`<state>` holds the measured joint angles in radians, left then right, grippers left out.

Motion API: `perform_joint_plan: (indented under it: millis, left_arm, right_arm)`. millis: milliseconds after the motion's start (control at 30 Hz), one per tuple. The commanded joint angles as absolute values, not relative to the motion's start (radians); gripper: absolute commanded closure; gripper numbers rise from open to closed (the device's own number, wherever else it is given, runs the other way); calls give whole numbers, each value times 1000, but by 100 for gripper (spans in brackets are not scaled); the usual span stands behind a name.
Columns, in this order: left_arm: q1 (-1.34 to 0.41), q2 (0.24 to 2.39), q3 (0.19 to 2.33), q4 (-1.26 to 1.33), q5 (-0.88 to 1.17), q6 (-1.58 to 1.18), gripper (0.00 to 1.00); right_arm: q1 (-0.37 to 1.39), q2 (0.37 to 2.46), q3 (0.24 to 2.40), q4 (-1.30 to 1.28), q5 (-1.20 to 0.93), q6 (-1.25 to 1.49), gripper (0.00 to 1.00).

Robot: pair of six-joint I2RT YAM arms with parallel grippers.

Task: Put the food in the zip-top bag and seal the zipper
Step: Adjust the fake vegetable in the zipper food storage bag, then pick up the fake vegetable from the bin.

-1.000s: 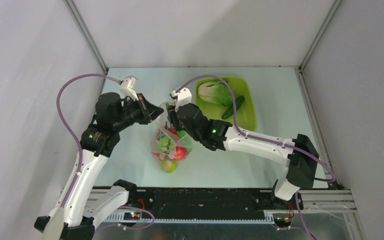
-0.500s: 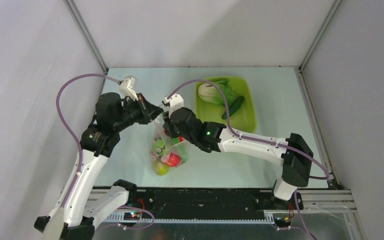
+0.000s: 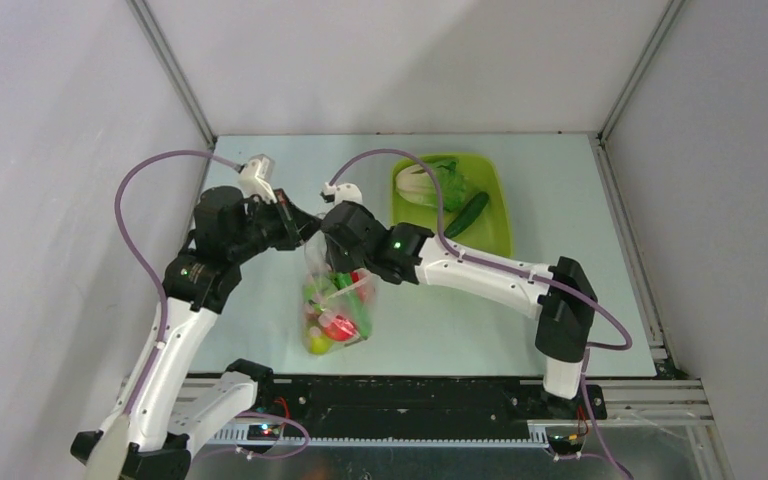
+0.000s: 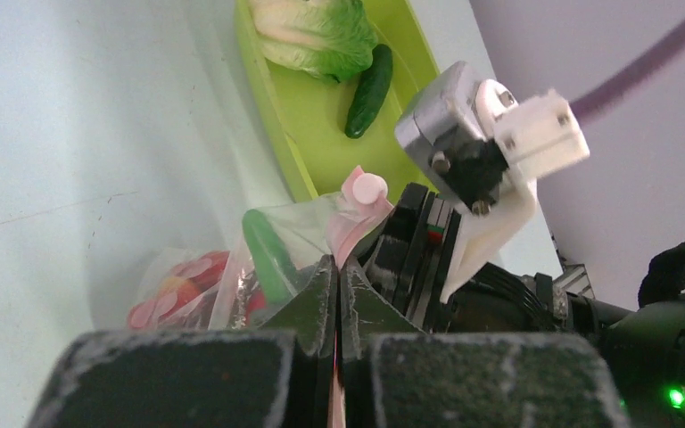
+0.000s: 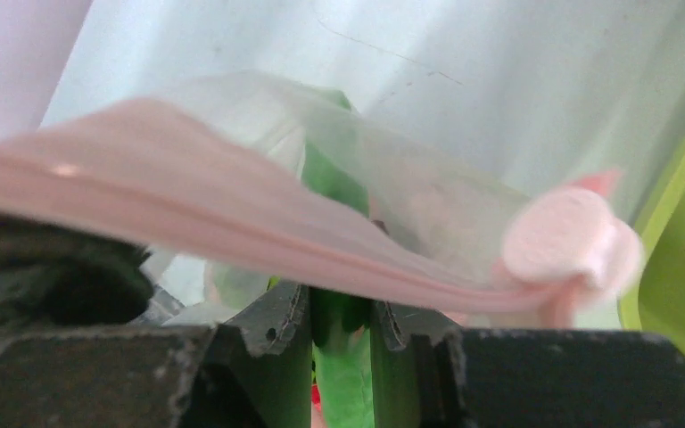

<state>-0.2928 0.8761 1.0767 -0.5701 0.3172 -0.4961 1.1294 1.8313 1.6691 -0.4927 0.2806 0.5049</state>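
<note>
The clear zip-top bag (image 3: 338, 305) hangs over the table centre with red and green food (image 3: 334, 322) inside. My left gripper (image 3: 305, 225) is shut on the pink zipper (image 4: 354, 223) at the bag's top, and the strip shows between its fingertips (image 4: 325, 278). My right gripper (image 3: 328, 250) is at the bag mouth beside it. In the right wrist view the zipper (image 5: 232, 223) runs across the right gripper (image 5: 341, 312), whose jaws stand a narrow gap apart with green in the gap; I cannot tell whether they pinch anything. Lettuce (image 3: 432, 183) and a cucumber (image 3: 467, 213) lie in the tray.
The lime-green tray (image 3: 498, 238) sits at the back right of the pale table, close to the right of the bag. The right forearm (image 3: 480, 272) stretches across the table in front of the tray. Grey walls enclose the table on three sides.
The right arm has swung to the left and its gripper has shifted left at the bag mouth, with the jaws narrower. The bag and its food slid left and nearer. The left gripper has held still.
</note>
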Motion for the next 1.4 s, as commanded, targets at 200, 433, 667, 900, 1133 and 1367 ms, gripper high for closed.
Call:
perform_joint_plan:
  millis: [200,433,667,900,1133,1367]
  left_arm:
    - [-299,841,1086,-489,391,-506,100]
    - [-300,841,1082,-488,365,-509,100]
    - [-298,843,1086,-493,351,-511,100]
    - [-296,837,1084,-498,321,-507,100]
    - [-292,842,1079,-496,323,-498,100]
    - [-289,840,1072,-485,329,-492,100]
  right_arm:
    - [1098,1863,1727,-700,400,686,89]
    - [1113,1756,1687,-553,382,505,53]
    - [1167,1560,1572,-305,313,247,31]
    - [1155,1390,1416,-62,335,166,1]
    - [1005,1341,1404,-215,497,313,1]
    - [721,1430,1371,-478,523,559,0]
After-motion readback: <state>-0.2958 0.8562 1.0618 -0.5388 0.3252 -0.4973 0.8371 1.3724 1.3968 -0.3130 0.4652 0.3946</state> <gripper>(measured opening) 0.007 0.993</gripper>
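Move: Your right fingers, inside the bag's mouth, still hold the long green vegetable by its upper end; its middle is about 7 cm back, 3 cm right and 7 cm below. Deeper in the bag, the red tomato sits some 12 cm back, 1 cm left and 15 cm down, with the lime 15 cm back, 5 cm left and 16 cm down. From the left gripper, shut on the bag's rim, the vegetable's middle lies about 12 cm back, 5 cm right and 17 cm below. Nudge the long green vegetable down into the bag by about 1 cm with the right hand, easing slightly right, then open the fingers wide and draw them up out of the mouth some 18 cm, tipping them upward. Finish by swinging right and forward towards the green tray, sinking a little and turning clockwise. Keep the left gripper pinching the rim almost in place. ##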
